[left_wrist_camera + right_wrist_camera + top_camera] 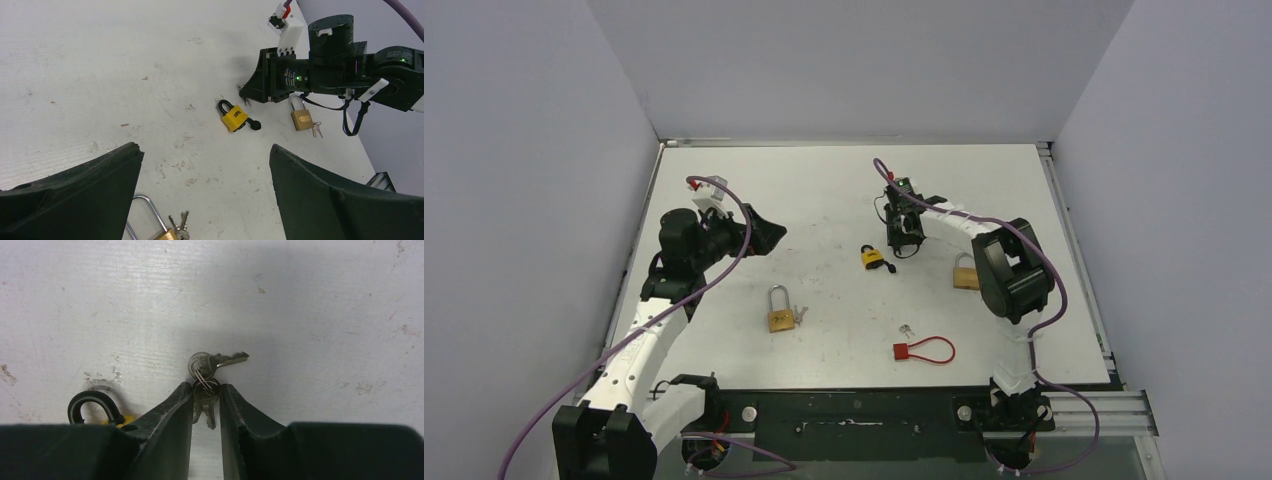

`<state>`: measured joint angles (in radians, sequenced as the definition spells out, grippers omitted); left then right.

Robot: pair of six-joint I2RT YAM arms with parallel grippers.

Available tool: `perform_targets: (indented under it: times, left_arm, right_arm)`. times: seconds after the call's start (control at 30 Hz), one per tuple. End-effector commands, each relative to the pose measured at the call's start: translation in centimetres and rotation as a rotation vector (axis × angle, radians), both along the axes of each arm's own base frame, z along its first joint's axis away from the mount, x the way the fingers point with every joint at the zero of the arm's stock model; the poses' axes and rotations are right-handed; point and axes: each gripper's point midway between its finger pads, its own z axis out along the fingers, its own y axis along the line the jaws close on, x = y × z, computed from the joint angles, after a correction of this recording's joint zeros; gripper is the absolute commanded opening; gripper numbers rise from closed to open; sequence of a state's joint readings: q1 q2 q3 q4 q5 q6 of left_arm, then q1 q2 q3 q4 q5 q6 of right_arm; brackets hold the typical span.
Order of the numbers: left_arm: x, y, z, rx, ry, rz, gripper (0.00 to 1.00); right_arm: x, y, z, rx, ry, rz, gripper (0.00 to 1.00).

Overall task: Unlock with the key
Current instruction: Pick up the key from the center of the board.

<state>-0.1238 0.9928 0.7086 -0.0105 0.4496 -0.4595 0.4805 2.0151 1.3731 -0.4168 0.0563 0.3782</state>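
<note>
My right gripper points down at the table, its fingers pressed on either side of the head of a small silver key. That key hangs on a ring with a second key lying flat. A yellow padlock with a black shackle lies just left of the right gripper. In the left wrist view the same yellow padlock is in front of the right gripper. My left gripper hovers open and empty, well left of the padlock.
A brass padlock with keys lies at centre front. Beside the right arm lies another brass padlock. A red cable lock and a small key sit nearer the front edge. Grey walls enclose three sides.
</note>
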Motion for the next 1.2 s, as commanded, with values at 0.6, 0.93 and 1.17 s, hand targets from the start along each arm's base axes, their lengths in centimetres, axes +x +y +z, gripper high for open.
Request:
perform_targets:
  times: [0.6, 0.93, 1.17]
  left_arm:
    - [-2.5, -11.3, -2.4, -0.162, 0.110, -0.132, 0.95]
    - [-3.4, -17.3, -2.8, -0.257, 0.143, -0.203, 0.92]
    - [-3.2, -20.1, -3.5, -0.280, 0.165, -0.209, 0.71]
  right_arm:
    - [-0.9, 1.3, 9.5, 0.559, -0.069, -0.164, 0.06]
    - [-4.4, 3.2, 13.2, 0.847, 0.006, -0.223, 0.06]
    - [-7.1, 5.4, 14.6, 1.016, 0.053, -0.291, 0.07]
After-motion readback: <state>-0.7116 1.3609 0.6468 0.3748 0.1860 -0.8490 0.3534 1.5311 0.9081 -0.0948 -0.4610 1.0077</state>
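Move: The keys at the board's centre are already between the right fingers, practically at the hand point. The yellow padlock lies about 4 cm back and 5 cm left of this hand, on the board too; the right brass padlock is some 6 cm back and 13 cm right. From the left hand the yellow padlock is roughly 8 cm ahead, 17 cm right and 21 cm below, and the keys are 12 cm ahead and 22 cm right. The keys, still pinched by their ring, are lifted off the board by the right hand: up about 11 cm, then mostly back some 7 cm, while the wrist rolls steadily until the fingers point leftward and down. Meanwhile the left hand swings some 18 cm right, sinking and drawing back a little, towards the yellow padlock, its fingers tipping down and beginning to narrow late. ##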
